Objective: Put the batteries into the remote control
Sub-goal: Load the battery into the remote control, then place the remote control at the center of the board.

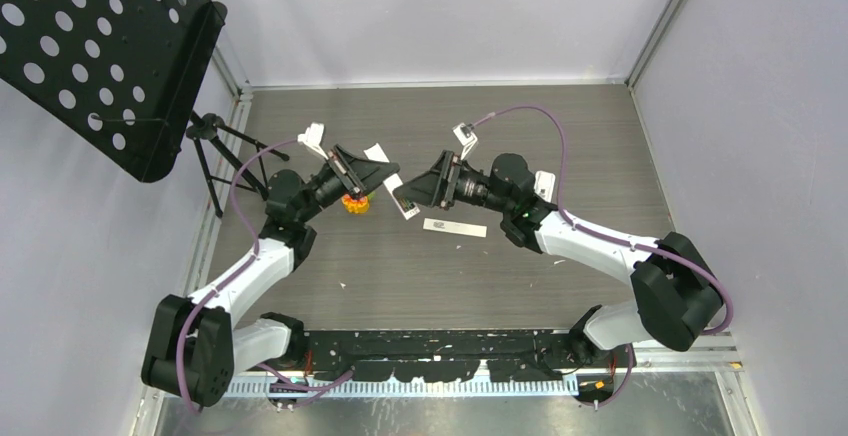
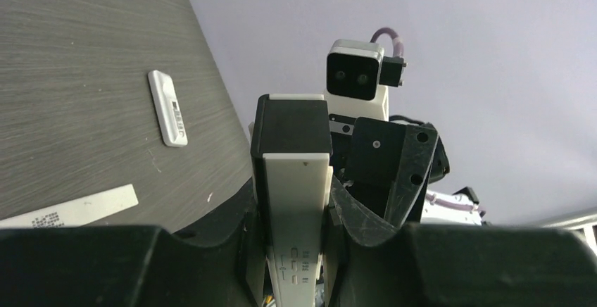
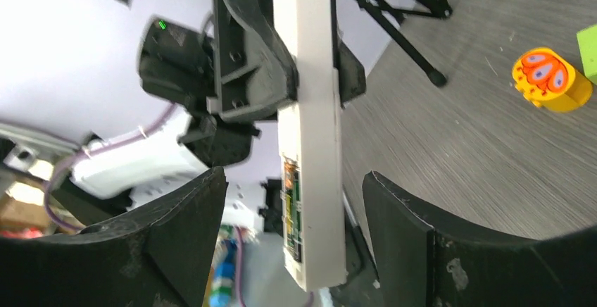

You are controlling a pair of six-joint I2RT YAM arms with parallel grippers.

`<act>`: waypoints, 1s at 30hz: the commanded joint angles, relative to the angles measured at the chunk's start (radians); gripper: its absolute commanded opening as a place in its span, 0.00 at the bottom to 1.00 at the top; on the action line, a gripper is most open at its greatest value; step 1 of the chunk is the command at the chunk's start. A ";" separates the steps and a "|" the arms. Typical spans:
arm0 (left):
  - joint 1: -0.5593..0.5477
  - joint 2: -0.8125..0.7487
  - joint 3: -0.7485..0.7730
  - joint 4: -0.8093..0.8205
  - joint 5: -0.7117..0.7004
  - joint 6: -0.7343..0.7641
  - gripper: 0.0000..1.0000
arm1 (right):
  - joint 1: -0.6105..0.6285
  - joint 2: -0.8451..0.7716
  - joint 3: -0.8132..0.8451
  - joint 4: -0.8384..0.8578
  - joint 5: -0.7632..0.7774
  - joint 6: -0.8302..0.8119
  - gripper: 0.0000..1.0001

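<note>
My left gripper (image 2: 296,194) is shut on a long white remote control (image 2: 299,201), holding it off the table by its sides. In the right wrist view the remote control (image 3: 313,145) is held roughly level with its back compartment uncovered, and batteries (image 3: 290,205) with orange and green marks sit inside. My right gripper (image 3: 292,212) is open, one finger on each side of the remote's front end, touching nothing. From above, the left gripper (image 1: 372,178) and right gripper (image 1: 418,192) face each other over mid-table with the remote (image 1: 404,201) between them.
A white strip (image 1: 455,227) lies on the table near the right gripper. A second small white remote (image 2: 167,108) lies farther back. An orange toy (image 3: 551,78) sits under the left arm, beside a green block (image 3: 588,50). A tripod (image 1: 215,151) with a perforated black panel (image 1: 100,46) stands back left.
</note>
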 commanded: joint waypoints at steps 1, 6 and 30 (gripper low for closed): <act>-0.003 -0.043 0.019 -0.021 0.065 0.110 0.00 | 0.000 -0.031 0.048 -0.151 -0.129 -0.244 0.76; -0.003 -0.089 0.034 -0.253 -0.046 0.189 0.00 | 0.017 -0.093 0.106 -0.484 0.103 -0.525 0.76; -0.001 -0.108 0.058 -0.462 -0.168 0.258 0.05 | 0.221 0.189 0.450 -0.756 0.442 -0.969 0.28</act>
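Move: The left hand holds the remote control by its middle; the battery end, open compartment showing, lies about 5 cm back and 2 cm right of that hand, level with it. From the open right hand, this end is only about 1 cm back and 1 cm left, at its height. The white cover lies some 10 cm ahead, 11 cm right and 27 cm below the right hand; the flower toy about 16 cm ahead, 11 cm left, 26 cm below. Right hand sinks about 9 cm, fingers tipping down, pinching the battery end as left lowers remote 7 cm. ##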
